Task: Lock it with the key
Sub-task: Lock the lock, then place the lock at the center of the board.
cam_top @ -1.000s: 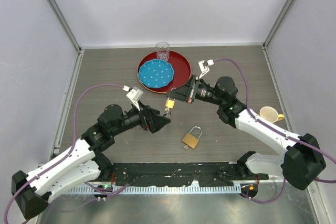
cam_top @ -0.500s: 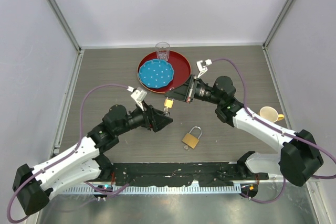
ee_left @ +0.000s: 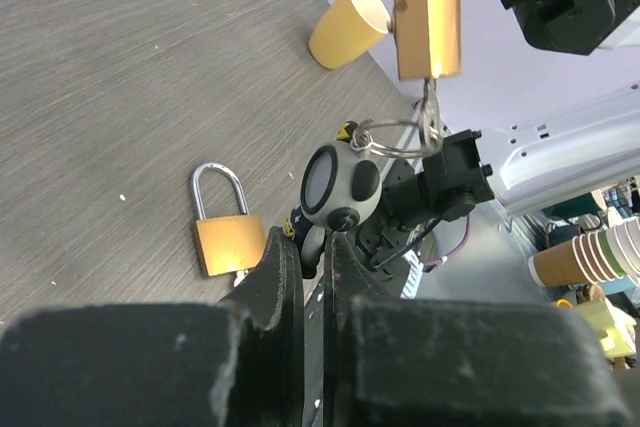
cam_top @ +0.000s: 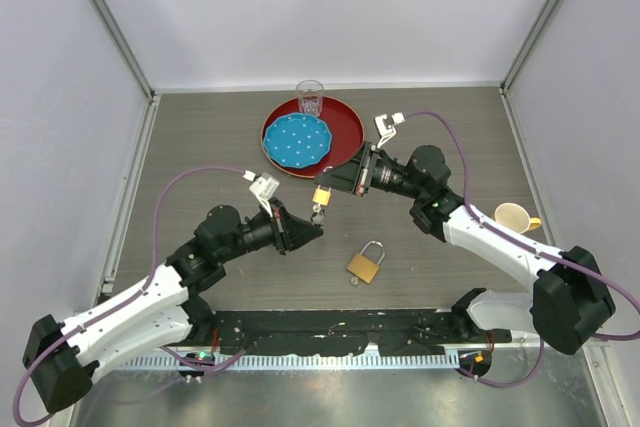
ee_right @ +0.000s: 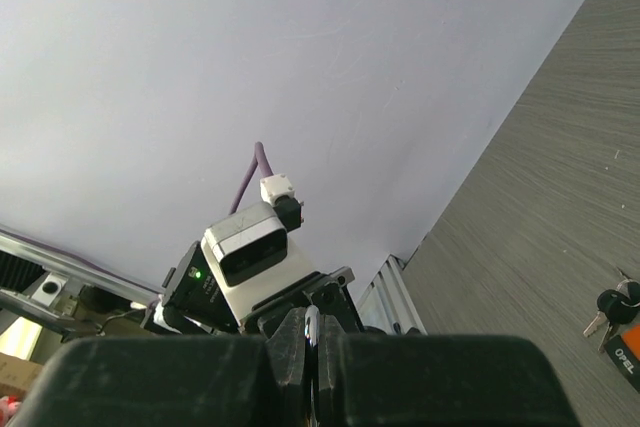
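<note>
A brass padlock [cam_top: 322, 195] hangs in the air in front of the red tray, and my right gripper [cam_top: 334, 187] is shut on its shackle. In the right wrist view the fingers [ee_right: 295, 332] pinch a thin strip of bright metal. Seen from the left wrist, the padlock [ee_left: 427, 12] is at the top, with a key ring [ee_left: 395, 135] hanging below it. The black-headed key [ee_left: 340, 182] on that ring sits between the tips of my left gripper [ee_left: 312, 242], which is shut on it. From above, the left gripper [cam_top: 312, 225] is just below the padlock.
A second brass padlock [cam_top: 365, 265] lies on the table with small keys beside it. A red tray [cam_top: 345, 127] at the back holds a blue plate [cam_top: 297, 140] and a clear glass [cam_top: 310, 97]. A yellow cup [cam_top: 513, 217] lies at the right.
My left gripper has gone from open to shut around the key's black head, and the left arm edged forward. The right arm and padlock stayed nearly still.
</note>
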`<state>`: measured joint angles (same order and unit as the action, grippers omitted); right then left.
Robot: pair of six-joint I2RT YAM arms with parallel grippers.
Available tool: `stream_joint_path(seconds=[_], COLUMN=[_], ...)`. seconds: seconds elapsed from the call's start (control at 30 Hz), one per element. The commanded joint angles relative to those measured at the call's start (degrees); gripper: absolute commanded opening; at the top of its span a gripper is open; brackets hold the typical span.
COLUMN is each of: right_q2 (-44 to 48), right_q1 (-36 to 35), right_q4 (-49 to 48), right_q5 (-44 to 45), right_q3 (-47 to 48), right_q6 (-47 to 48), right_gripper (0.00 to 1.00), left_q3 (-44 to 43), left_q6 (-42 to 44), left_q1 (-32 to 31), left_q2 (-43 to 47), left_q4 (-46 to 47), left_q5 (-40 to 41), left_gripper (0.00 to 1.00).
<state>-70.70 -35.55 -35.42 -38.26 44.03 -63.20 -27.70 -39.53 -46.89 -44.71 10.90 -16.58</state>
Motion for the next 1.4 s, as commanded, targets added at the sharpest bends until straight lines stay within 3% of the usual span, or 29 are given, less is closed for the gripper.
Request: stream_joint_path(seconds=[0.0, 0.3, 0.67, 1.03, 1.37], right_q2=[-0.49, -2.34, -7.52, -11.21, -25.97], right_q1=[0.48, 2.85, 7.69, 7.34, -1.17], right_q4=[-4.13, -4.4, -5.89, 1.58, -1.84], right_q5=[-0.76, -1.29, -4.45, -4.19, -1.03], right_q3=[0.27, 0.18, 1.76, -1.31, -0.88], right_q6=[-0.17, 0.71, 0.7, 9.32, 12.31], right_gripper=[0.02, 0.02, 0.02, 0.02, 0.02], left_q3=[1.69, 5.55, 8.9, 6.87, 7.14], left_q6=[-1.51, -2.84, -4.86, -2.84, -2.22], left_q1=[-0.3, -0.48, -0.65, -0.65, -0.65], left_q2=[3.66, 9.37, 8.85, 12.8, 18.86], left_q4=[2.2, 0.88, 4.57, -4.3, -10.45], left_q5=[-1.0, -2.76, -3.46, 6.11, 14.02], left_gripper=[0.0, 0.0, 0.0, 0.0, 0.0])
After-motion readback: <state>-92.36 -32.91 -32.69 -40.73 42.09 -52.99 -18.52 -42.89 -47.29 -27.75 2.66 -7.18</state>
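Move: Up and ahead of the left hand, which already grips the key fob, the small brass padlock with its key hangs about 4 cm forward, 2 cm right and 5 cm higher. The right hand holds it by the shackle; bare table lies roughly 31 cm below and 4 cm ahead of that hand. On the table, the large padlock sits about 10 cm right of the right hand and level with it, and the orange padlock 8 cm ahead and 9 cm left. Drawing the hands apart, the left hand keeps its pinch on the fob and goes back and down about 3 cm each, pulling the key away from the padlock, then swings left and slightly forward. The right hand, still gripping the shackle, moves about 5 cm forward and down, then sinks faster towards the table, some 17 cm down in all, its fingers dipping about 20 degrees. ##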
